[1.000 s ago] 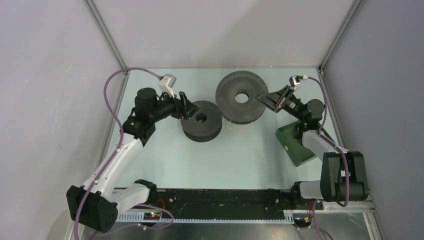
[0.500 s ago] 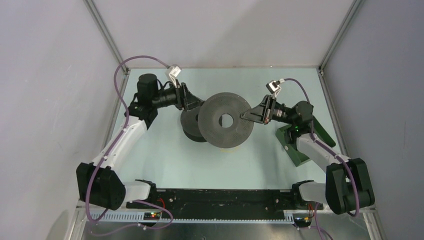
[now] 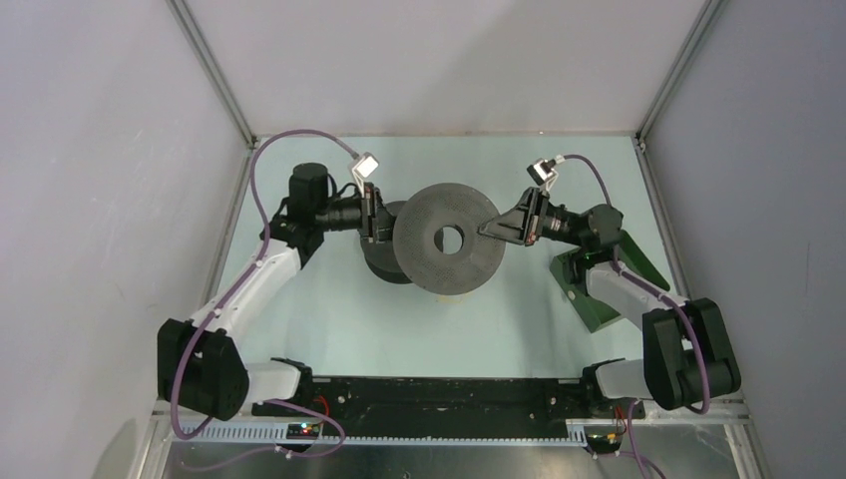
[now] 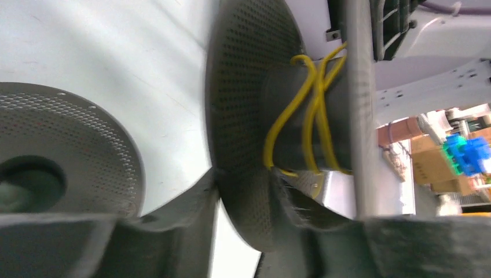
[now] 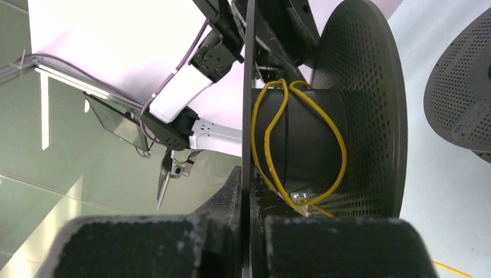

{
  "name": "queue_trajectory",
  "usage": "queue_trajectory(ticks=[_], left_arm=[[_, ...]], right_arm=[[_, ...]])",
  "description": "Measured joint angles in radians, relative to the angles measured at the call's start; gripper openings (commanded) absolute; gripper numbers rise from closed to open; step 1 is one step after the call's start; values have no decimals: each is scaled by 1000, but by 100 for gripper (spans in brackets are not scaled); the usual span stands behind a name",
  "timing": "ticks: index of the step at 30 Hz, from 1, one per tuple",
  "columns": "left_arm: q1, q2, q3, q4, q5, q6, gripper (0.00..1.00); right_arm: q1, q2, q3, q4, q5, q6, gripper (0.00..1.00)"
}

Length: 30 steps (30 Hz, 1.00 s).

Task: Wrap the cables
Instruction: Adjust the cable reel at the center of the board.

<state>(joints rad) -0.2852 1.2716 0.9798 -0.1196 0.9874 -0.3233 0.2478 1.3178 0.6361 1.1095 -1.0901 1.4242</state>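
A dark grey perforated spool (image 3: 446,239) hangs in the air above the table's middle. The yellow cable (image 5: 272,145) loops loosely a few turns round its core, also seen as yellow cable (image 4: 315,110) in the left wrist view. My right gripper (image 3: 489,228) is shut on the edge of the spool's upper flange (image 5: 250,174). My left gripper (image 3: 384,218) reaches in from the left. Its fingers stand either side of the other flange's rim (image 4: 246,179), partly closed; the view is blurred.
A second dark grey spool (image 3: 384,261) lies flat on the table under and left of the lifted one. A green open box (image 3: 594,284) sits by the right arm. A bit of yellow cord (image 5: 457,269) lies on the table.
The right gripper carried the spool from the back of the table to the centre. The left gripper moved right to the spool's rim and its jaws narrowed.
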Motion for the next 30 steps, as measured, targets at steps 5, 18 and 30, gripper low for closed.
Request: queue_trajectory(ticks=[5,18,30], left_arm=[[4,-3,-17,10,3,-29,2],[12,-28,-83,201,40,-262,0],[26,-24,-108,396,60,-467,0]], right_arm=[[-1,42,0,99,-29,47,0],[-35,-3,6,-72,5,-101,34],[-139,-29,10,-138,39,-116,39]])
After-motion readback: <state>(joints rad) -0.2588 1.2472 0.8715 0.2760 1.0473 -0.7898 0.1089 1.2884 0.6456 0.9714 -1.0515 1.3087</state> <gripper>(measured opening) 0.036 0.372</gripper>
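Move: The cable reel, held by the right hand at its upper flange, has its middle about 10 cm right, 3 cm back and 3 cm above the left hand. From the right hand the middle is roughly 7 cm left, 2 cm back and 4 cm lower. The other reel lies on the table about 5 cm ahead of the left hand, neither left nor right of it, some 20 cm down. Left fingers pinch the lower flange, rising about 3 cm; right fingers open, withdrawing about 5 cm forward and right. ##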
